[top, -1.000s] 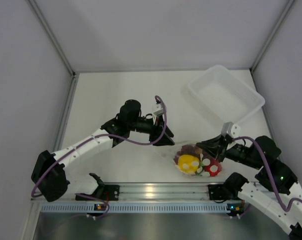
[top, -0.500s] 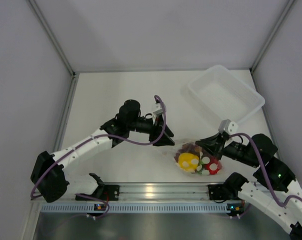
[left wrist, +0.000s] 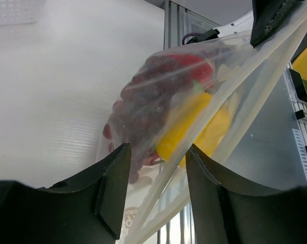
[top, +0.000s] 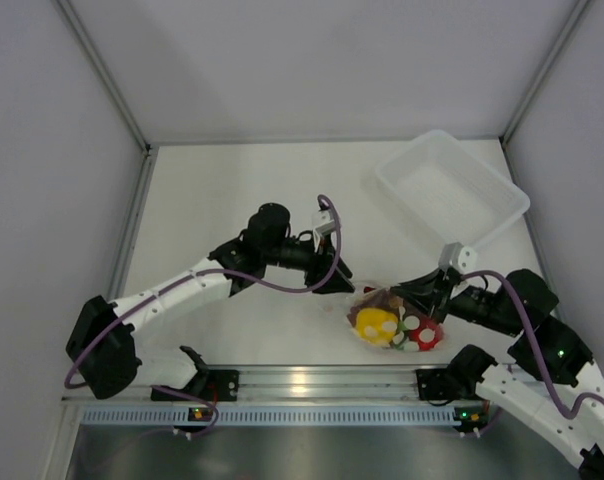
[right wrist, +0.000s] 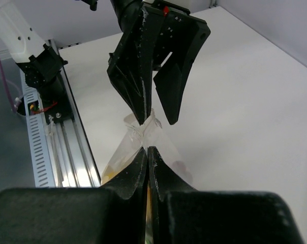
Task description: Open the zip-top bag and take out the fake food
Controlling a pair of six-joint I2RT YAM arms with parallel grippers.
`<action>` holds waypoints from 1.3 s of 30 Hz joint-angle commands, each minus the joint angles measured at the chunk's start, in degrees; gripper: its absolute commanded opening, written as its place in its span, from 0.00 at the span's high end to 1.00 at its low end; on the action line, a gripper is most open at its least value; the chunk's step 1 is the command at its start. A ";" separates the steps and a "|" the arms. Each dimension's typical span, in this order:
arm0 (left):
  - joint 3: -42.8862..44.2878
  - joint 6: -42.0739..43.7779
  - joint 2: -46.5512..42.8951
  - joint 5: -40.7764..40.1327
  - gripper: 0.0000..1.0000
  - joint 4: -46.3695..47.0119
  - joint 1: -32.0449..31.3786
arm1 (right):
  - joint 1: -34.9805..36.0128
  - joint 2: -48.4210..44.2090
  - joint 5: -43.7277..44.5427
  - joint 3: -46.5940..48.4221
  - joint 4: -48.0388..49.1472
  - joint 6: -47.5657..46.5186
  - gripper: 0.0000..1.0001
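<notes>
The zip-top bag (top: 390, 318) sits near the front rail, lifted by its top edge. It holds the fake food: dark purple grapes (left wrist: 138, 112), a yellow pepper (left wrist: 196, 122) and a red piece (left wrist: 191, 63). My right gripper (right wrist: 147, 149) is shut on the bag's top edge (right wrist: 149, 127). My left gripper (left wrist: 158, 193) is open, one finger on each side of the bag's zip strip (left wrist: 169, 178), facing the right gripper. In the top view the left gripper (top: 348, 283) is at the bag's left corner and the right gripper (top: 410, 291) is over its right part.
A rigid clear tray (top: 452, 190) stands at the back right. The aluminium rail (top: 312, 380) with the arm bases runs just in front of the bag. White walls enclose the table on the left, back and right.
My left gripper has moved only slightly right, beside the bag, and its fingers straddle the bag's top corner. The right gripper has stayed shut on the bag, almost still.
</notes>
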 commanded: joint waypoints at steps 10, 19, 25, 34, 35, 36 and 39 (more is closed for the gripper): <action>2.47 2.27 4.08 8.25 0.67 3.76 -2.66 | 0.37 -0.76 -1.40 0.23 11.64 1.82 1.00; 3.61 -0.01 1.53 -7.30 1.00 3.76 -3.20 | 0.37 -1.28 1.23 0.14 10.67 1.91 1.00; 5.10 -2.65 -1.19 -24.08 1.00 0.17 -3.11 | 0.37 1.26 17.47 0.84 8.30 6.91 0.90; 13.80 -8.62 -3.30 -53.85 1.00 -15.13 -3.20 | 0.37 9.17 30.24 4.35 7.42 19.47 0.55; 14.07 -10.54 -3.65 -55.38 1.00 -15.74 -3.20 | 0.37 10.65 30.68 4.53 7.51 21.23 0.54; 14.51 -11.08 -4.53 -56.70 1.00 -16.53 -3.20 | 0.37 11.45 31.20 4.79 7.59 24.81 0.51; 14.86 -13.37 -6.11 -59.17 1.00 -17.15 -3.20 | 0.45 14.35 32.53 4.80 8.47 29.93 0.45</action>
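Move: The bag's rim hangs between the left hand's open fingers, its graspable edge about 2 cm back, 2 cm to the right and 2 cm below. From that hand the grapes lie roughly 4 cm back and 9 cm right, the yellow fruit some 8 cm back and 8 cm right, both lower. From the right hand, shut on the rim's other end, that edge is about 9 cm left and level fore-and-aft, and the yellow fruit some 8 cm back and 5 cm left, 8 cm lower. While the right hand keeps its pinch on its end of the rim, the left eases about 2 cm back and down and a little to the right, shuts its fingers on the near edge of the bag's rim, then carries it forward about 12 cm, veering left and rising towards the end as the wrist swings some 45 degrees counter-clockwise. As the left sets off forward, the right opens to about half and lets go of the rim, going forward about 9 cm and slightly right, turning clockwise about 30 degrees with its fingers tipping down towards the open mouth. ##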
